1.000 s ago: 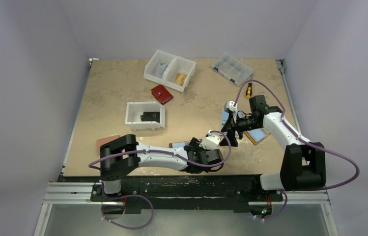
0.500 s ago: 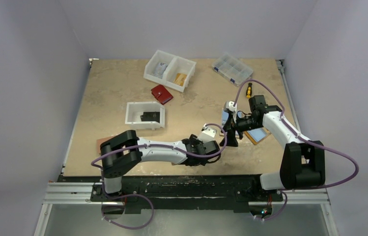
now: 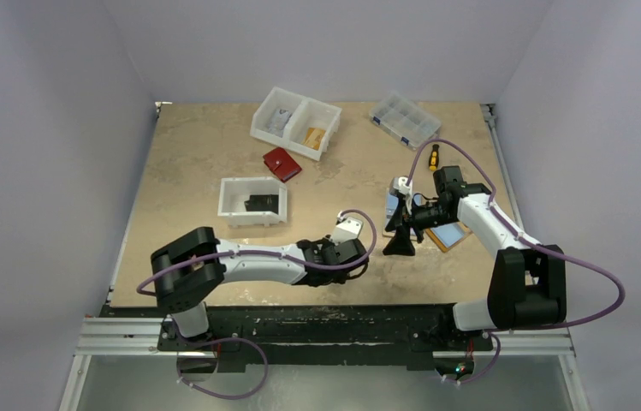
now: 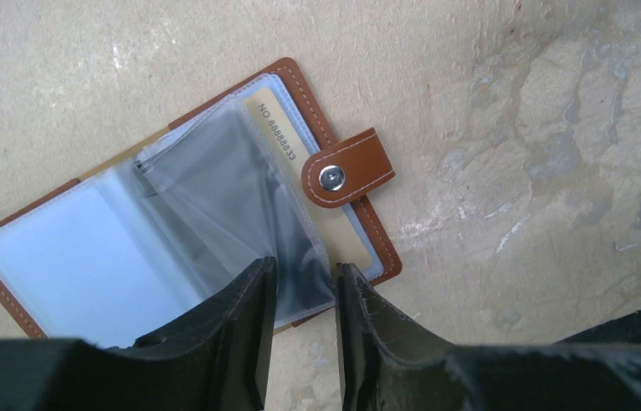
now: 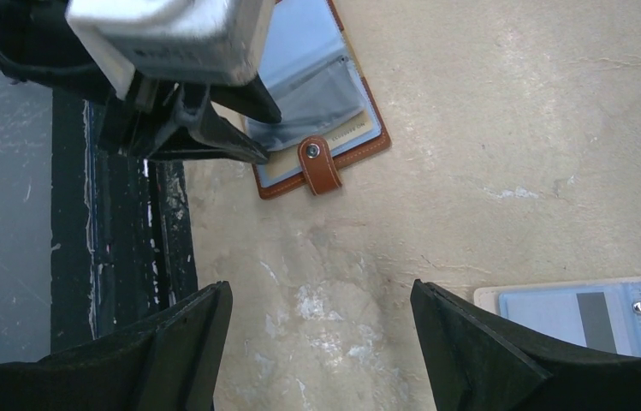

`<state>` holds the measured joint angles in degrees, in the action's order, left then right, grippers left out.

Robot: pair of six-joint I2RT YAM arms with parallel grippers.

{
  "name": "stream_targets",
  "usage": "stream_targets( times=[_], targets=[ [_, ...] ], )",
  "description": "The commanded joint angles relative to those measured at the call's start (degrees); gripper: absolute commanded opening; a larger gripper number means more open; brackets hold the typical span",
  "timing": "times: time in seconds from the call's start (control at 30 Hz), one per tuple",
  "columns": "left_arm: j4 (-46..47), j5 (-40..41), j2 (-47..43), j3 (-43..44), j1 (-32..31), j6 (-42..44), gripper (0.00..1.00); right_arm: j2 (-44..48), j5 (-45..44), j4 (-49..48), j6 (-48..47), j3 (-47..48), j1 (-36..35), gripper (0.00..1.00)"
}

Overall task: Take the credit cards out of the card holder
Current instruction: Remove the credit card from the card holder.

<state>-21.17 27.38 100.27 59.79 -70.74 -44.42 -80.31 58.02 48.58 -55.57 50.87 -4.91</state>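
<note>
The brown card holder (image 4: 366,158) lies open on the table near the front edge, its snap tab out to the side. Clear sleeves fan up from it. One sleeve looks dark, and a tan numbered card (image 4: 278,128) lies behind it. My left gripper (image 4: 304,270) straddles the lower corner of the dark sleeve with a narrow gap still showing between its jaws. From above, the left gripper (image 3: 327,254) covers most of the holder. My right gripper (image 5: 321,295) hangs wide open over bare table, looking down at the card holder (image 5: 359,128).
A tan holder with a blue panel (image 3: 449,233) lies under the right arm. A red wallet (image 3: 281,163), a white bin (image 3: 252,202), a two-compartment bin (image 3: 296,122), a clear organizer (image 3: 404,120) and a screwdriver (image 3: 434,157) sit farther back. The black front rail (image 5: 120,248) runs beside the holder.
My left arm has swung leftward and brought its gripper onto the holder, and its jaws have narrowed a lot. The right arm has not moved.
</note>
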Motion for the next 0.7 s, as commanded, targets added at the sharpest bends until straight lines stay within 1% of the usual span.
stream_targets(
  times=[0.0,0.1,0.2,0.3,0.43,0.57,0.6,0.67],
  targets=[
    [4.4,-3.3,-6.4,-3.3,1.2,-1.6,0.19,0.0,0.3,0.6,-1.2,1.8,0.1,0.85],
    [7.7,-5.5,-10.0,-6.7,2.7,-3.2,0.13,0.1,0.4,0.6,-1.2,1.8,0.2,0.85],
    [11.6,-7.5,-14.0,-11.0,4.3,-5.5,0.10,0.4,1.0,0.7,-1.3,1.4,0.1,0.85],
    [16.9,-9.7,-18.8,-16.6,5.8,-8.6,0.09,0.5,2.8,1.2,-1.8,1.2,0.0,0.84],
    [23.9,-10.5,-25.1,-24.6,7.2,-13.5,0.09,-0.9,4.7,3.1,-3.4,2.7,-2.3,0.80],
    [23.4,-8.9,-30.2,-28.6,8.1,-16.2,0.07,-3.4,4.4,3.3,-2.3,5.1,-7.0,0.68],
    [21.7,-7.9,-31.5,-29.1,8.3,-17.0,0.07,-4.1,4.0,3.2,-1.7,5.8,-8.4,0.66],
    [17.8,-5.9,-33.9,-30.1,8.7,-19.0,0.07,-5.0,2.8,2.9,-0.3,7.4,-10.9,0.64]
  ],
)
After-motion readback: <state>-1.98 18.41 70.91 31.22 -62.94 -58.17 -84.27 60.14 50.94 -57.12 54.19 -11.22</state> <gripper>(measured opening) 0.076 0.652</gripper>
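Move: The open brown card holder lies right under the left hand, its middle about 2 cm ahead, 5 cm to the left and 2 cm below, with the near edge of the clear page already between the fingers. Its snap strap is some 3 cm ahead and 3 cm to the right. The white bin sits about 15 cm ahead and 20 cm left. From the right hand, the holder's middle is roughly 18 cm left, 3 cm back and 10 cm down. The holder's clear page, already between the left fingertips, is drawn about 5 cm left and some 4 cm up, rising first and then swinging left over the holder; the wrist rolls some 30 degrees, left side down, as the fingers close to a thin pinch on the page's near corner. Late on, the right hand starts some 3 cm left towards the holder, slightly back, partly closing in free air. ##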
